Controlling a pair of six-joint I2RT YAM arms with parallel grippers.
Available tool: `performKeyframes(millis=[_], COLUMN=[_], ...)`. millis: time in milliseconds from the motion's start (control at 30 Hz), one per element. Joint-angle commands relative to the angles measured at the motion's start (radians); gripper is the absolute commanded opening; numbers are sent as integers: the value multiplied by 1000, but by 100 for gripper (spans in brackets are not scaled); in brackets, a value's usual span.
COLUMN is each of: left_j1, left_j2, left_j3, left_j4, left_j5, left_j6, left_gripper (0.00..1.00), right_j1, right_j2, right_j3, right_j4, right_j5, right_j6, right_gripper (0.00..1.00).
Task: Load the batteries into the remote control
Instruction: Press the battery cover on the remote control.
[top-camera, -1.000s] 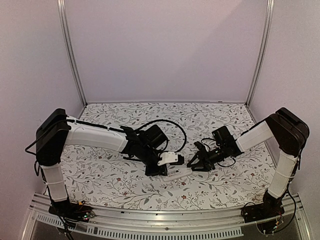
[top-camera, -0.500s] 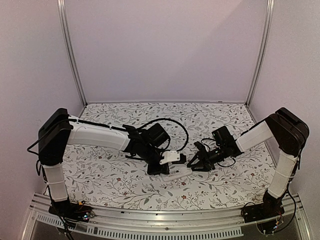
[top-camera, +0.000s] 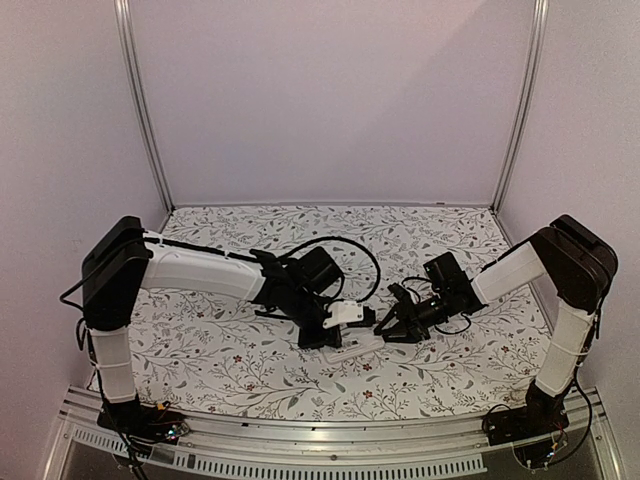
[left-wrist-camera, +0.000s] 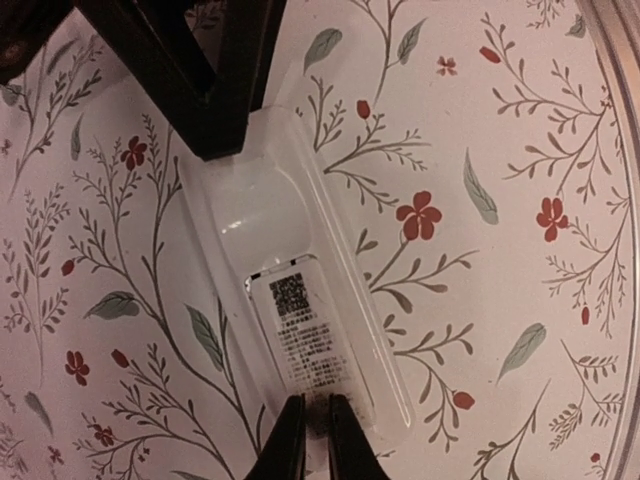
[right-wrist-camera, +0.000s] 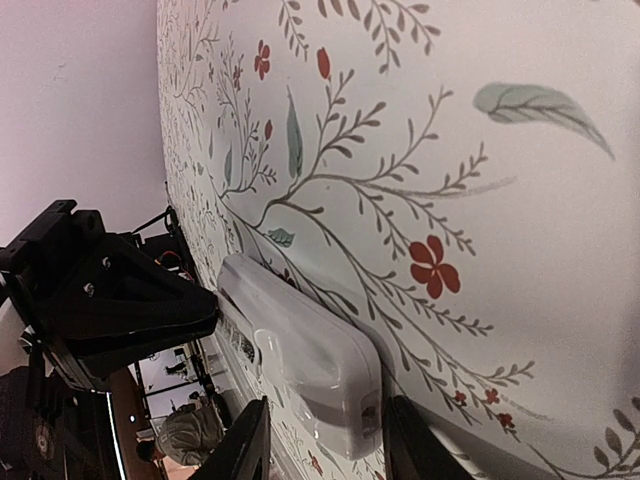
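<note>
The remote control (top-camera: 352, 350) lies back-up on the flowered cloth between the two arms. In the left wrist view its white back (left-wrist-camera: 300, 330) shows a printed label with a square code. My left gripper (left-wrist-camera: 310, 425) is shut with only a sliver between the tips, which rest on the near end of that back; from above it (top-camera: 322, 338) is at the remote's left end. My right gripper (right-wrist-camera: 330, 440) is part open around the remote's other end (right-wrist-camera: 320, 360). Its black fingers (left-wrist-camera: 215, 110) cover the far end in the left wrist view. The batteries are out of view.
Black cables (top-camera: 345, 250) loop over the cloth behind the left wrist. Metal posts (top-camera: 140, 110) and pale walls close in the table at the sides and back. A slotted metal rail (top-camera: 320, 440) runs along the front edge.
The left arm has shifted a little to the right, toward the remote, and its jaws have drawn closer together. The right arm and the remote have stayed in place.
</note>
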Motion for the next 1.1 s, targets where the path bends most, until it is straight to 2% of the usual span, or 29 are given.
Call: performKeyframes(millis=[0,433,733,933,1067], left_j1=[-28,-40,-27,-29,-33], left_j2=[42,-40,-153,-152,-141], left_j3=[6,75,-48,-97,-110], left_j4=[-37,-64,-92,-47,-12], left_j5=[-9,-46,-53,-84,-123], left_j6=[15,-5,122,200,243], left_gripper=[11,21,32,40,41], right_j1=[11,11,12,12,12], right_j2=[25,25,22,23,25], right_j3=[4,5,4,5,6], right_j4=[-5,-5,-6,-6,-6], right_j5=[10,13,13,12,12], right_j6=[5,4,4,5,3], right_gripper=[39,39,39,39,39])
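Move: The battery cover is under my left fingertips, near its left end. Its middle lies about 2 cm to my left hand's right, 1 cm forward and 1 cm below; the remote's middle is some 5 cm right and 2 cm forward. My right fingers are at the remote's other end, about 10 cm right and 4 cm forward of my left hand. From my right hand the cover's middle lies some 8 cm left and 3 cm back. My nearly shut left fingertips, already on the cover, go about 1 cm farther right along the remote. They then come off the cover, rising some 4 cm. I swing left past the remote's left end and slightly back, sinking about 2 cm again at the end, while the fingers open to nearly half and the hand turns some 10 degrees clockwise. My right hand stays put, keeping hold of the far end. ##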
